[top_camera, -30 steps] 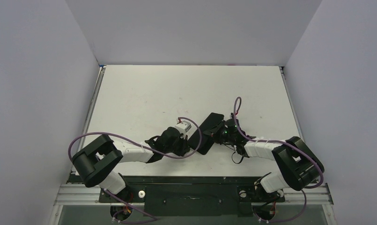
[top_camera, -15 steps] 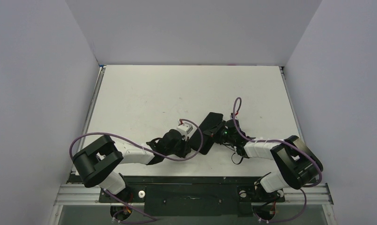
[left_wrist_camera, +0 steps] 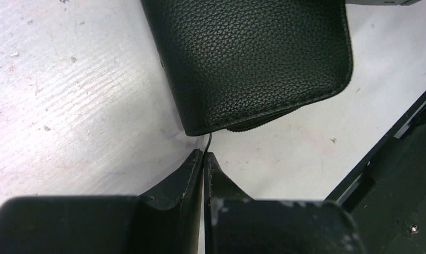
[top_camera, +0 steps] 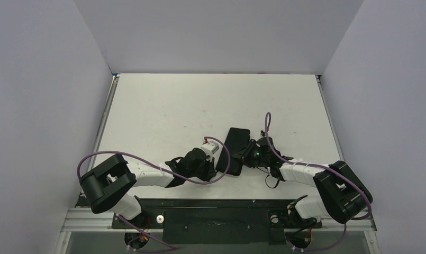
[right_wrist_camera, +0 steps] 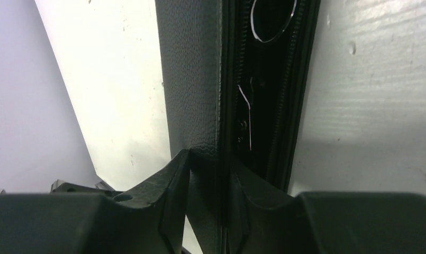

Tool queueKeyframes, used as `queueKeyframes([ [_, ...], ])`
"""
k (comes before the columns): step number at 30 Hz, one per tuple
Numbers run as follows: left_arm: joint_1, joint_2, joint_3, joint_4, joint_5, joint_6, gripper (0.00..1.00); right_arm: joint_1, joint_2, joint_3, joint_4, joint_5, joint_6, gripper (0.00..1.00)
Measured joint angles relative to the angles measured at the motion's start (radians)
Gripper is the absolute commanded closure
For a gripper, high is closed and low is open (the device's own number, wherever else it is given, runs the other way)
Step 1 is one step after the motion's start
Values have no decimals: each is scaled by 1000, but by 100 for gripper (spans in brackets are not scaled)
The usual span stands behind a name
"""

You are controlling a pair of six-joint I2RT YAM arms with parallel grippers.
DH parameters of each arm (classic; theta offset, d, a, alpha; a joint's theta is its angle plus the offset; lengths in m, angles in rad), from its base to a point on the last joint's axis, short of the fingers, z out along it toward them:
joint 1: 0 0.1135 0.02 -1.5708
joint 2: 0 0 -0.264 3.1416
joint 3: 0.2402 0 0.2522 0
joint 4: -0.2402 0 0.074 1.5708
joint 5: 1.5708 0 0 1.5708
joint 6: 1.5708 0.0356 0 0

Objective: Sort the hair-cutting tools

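A black zip case point(top_camera: 235, 149) lies between my two grippers near the table's middle front. My left gripper point(top_camera: 215, 159) point(left_wrist_camera: 205, 153) is shut on the thin black zip pull point(left_wrist_camera: 209, 142) at the case's point(left_wrist_camera: 253, 58) near corner. My right gripper point(top_camera: 247, 154) point(right_wrist_camera: 210, 159) straddles the raised flap point(right_wrist_camera: 192, 79) of the case, one finger on each side. Whether it still presses the flap does not show. Through the open slit I see a silver finger ring point(right_wrist_camera: 259, 37) and a thin blade point(right_wrist_camera: 249, 114) of the scissors inside. Other hair-cutting tools are hidden.
The black rail point(top_camera: 216, 203) point(left_wrist_camera: 390, 159) runs along the table's near edge, close behind the left gripper. White walls close in the table point(top_camera: 163, 106) on three sides. Purple cables point(top_camera: 267, 124) loop over both arms.
The case has swung from slanted to nearly straight and lies flatter. Both grippers have shifted slightly toward the near edge. The right jaws have widened a little round the flap.
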Motion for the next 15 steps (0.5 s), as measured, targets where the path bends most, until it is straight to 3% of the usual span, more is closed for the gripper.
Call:
queueKeyframes([
  [5, 1, -19, 0, -38, 0, 3, 100, 0, -52, -9, -5, -34, -3, 100],
  [15, 1, -56, 0, -82, 3, 9, 100, 2, -75, -40, 35, -41, 18, 100],
])
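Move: The right hand has the free edge of the case's raised cover between its half-open fingertips, right at the hand point; the case's middle is about 4 cm to its left, 2 cm ahead and 3 cm below, and a scissors ring shows some 4 cm ahead, 1 cm right and 3 cm below. The left hand already pinches the black zip cord at its hand point; the case's near left corner lies roughly 2 cm ahead of that hand and 2 cm to its right, level with it. The right hand shuts its fingers on the edge of the case's cover and, holding it, lifts about 2 cm while easing back 1 cm towards its base, tipping only a few degrees. The left hand, still pinching the zip cord, draws about 1 cm to its left, away from the case's corner, then drifts slightly back and up, with its wrist hardly turning. ##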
